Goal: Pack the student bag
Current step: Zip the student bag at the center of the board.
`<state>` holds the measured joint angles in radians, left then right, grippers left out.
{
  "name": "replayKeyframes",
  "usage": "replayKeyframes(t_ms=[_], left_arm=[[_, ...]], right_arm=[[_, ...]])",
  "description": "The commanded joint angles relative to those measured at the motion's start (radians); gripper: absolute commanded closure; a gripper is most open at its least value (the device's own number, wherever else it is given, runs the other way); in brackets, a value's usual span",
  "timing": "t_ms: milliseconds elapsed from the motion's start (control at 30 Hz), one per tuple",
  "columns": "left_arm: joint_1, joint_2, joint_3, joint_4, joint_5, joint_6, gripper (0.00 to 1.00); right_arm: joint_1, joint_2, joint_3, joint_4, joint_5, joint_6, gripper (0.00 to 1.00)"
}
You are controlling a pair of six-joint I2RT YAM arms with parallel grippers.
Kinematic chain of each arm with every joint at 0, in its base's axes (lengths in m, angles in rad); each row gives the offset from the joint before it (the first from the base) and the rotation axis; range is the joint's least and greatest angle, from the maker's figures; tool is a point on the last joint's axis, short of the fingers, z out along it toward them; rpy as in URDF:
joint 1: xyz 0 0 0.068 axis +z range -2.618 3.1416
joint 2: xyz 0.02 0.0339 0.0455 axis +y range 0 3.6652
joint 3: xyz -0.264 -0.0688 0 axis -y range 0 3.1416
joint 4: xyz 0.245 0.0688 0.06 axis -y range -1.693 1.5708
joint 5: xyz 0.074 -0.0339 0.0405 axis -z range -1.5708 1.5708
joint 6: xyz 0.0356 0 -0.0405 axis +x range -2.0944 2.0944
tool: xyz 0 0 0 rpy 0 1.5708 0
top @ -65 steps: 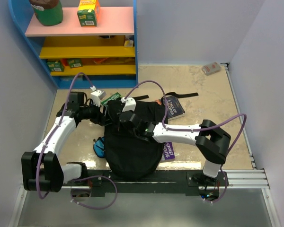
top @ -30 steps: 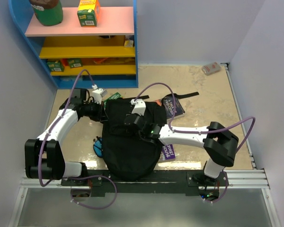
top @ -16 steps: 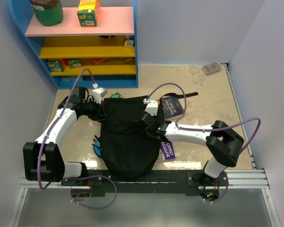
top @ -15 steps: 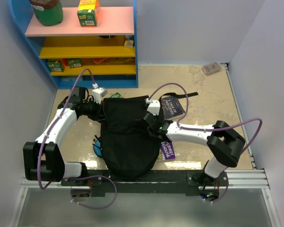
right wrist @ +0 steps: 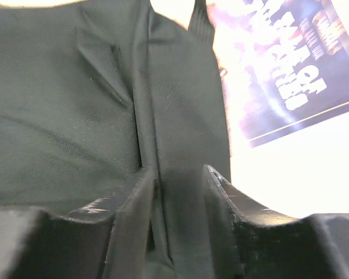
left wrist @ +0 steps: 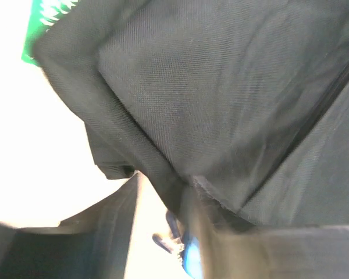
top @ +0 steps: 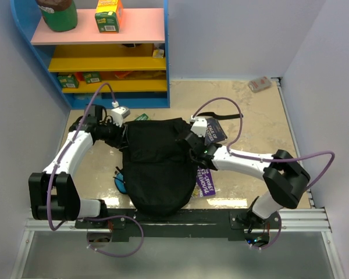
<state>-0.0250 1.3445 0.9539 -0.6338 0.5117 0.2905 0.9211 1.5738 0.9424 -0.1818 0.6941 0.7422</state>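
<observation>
The student bag [top: 157,168], a large black fabric backpack, lies flat in the middle of the floor. My left gripper [top: 123,135] is at its upper left corner. In the left wrist view the left gripper [left wrist: 163,195] is open, with bare floor showing in the gap and the bag's fabric [left wrist: 221,99] against the right finger. My right gripper [top: 192,139] is at the bag's upper right edge. It [right wrist: 177,174] stands open around a fold of the fabric [right wrist: 180,116] without pinching it. Two purple books [top: 214,129] [top: 205,181] lie beside the bag on the right.
A green book [top: 141,118] peeks out behind the bag's top edge. A blue pencil case [top: 121,180] lies at the bag's left side. A blue shelf unit [top: 104,58] with boxes stands at the back left. A small white item [top: 259,84] lies far right.
The right gripper has gone from shut to open and let go of the bag's fabric. The right arm has moved right, spreading the bag's top wider; the left has barely moved.
</observation>
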Motion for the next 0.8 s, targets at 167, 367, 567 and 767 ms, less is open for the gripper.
replayKeyframes(t_ms=[167,367,567,767], left_arm=[[0.025,-0.059,0.192,-0.213,0.121,0.199,0.17],[0.025,-0.068,0.177,-0.256,0.12,0.292,0.16],[0.02,-0.036,0.106,-0.026,0.093,0.17,0.18],[0.019,0.022,0.12,-0.036,0.109,0.188,0.18]], right_arm=[[0.182,-0.175,0.149,-0.024,0.082,-0.177,0.48],[0.489,-0.141,0.153,-0.013,0.07,-0.208,0.46],[0.804,0.0,0.197,-0.031,0.153,-0.201,0.43],[0.897,0.16,0.299,-0.094,0.154,-0.187,0.4]])
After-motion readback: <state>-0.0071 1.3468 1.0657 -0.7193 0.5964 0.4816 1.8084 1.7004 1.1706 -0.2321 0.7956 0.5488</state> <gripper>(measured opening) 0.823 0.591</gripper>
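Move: The student bag's near end, which the right hand goes to, lies about 26 cm back and 11 cm left of it and some 5 cm lower. The Tale of Two Cities book is roughly 3 cm ahead and 8 cm right of this hand, the purple Treehouse book 15 cm back and 6 cm right. From the left hand, by the bag's left edge, that near end is about 25 cm back and 12 cm right; the blue pencil case lies 14 cm straight back. Back and left in a fast arc, the right hand, already opening, rises about 12 cm off the bag's right side, sweeps back over the bag some 30 cm, then sinks to its near end, turning about 50 degrees counter-clockwise as its fingers spread a little more. The left fingers open wide and come free of the left edge, lift some 6 cm, then sink partway. ##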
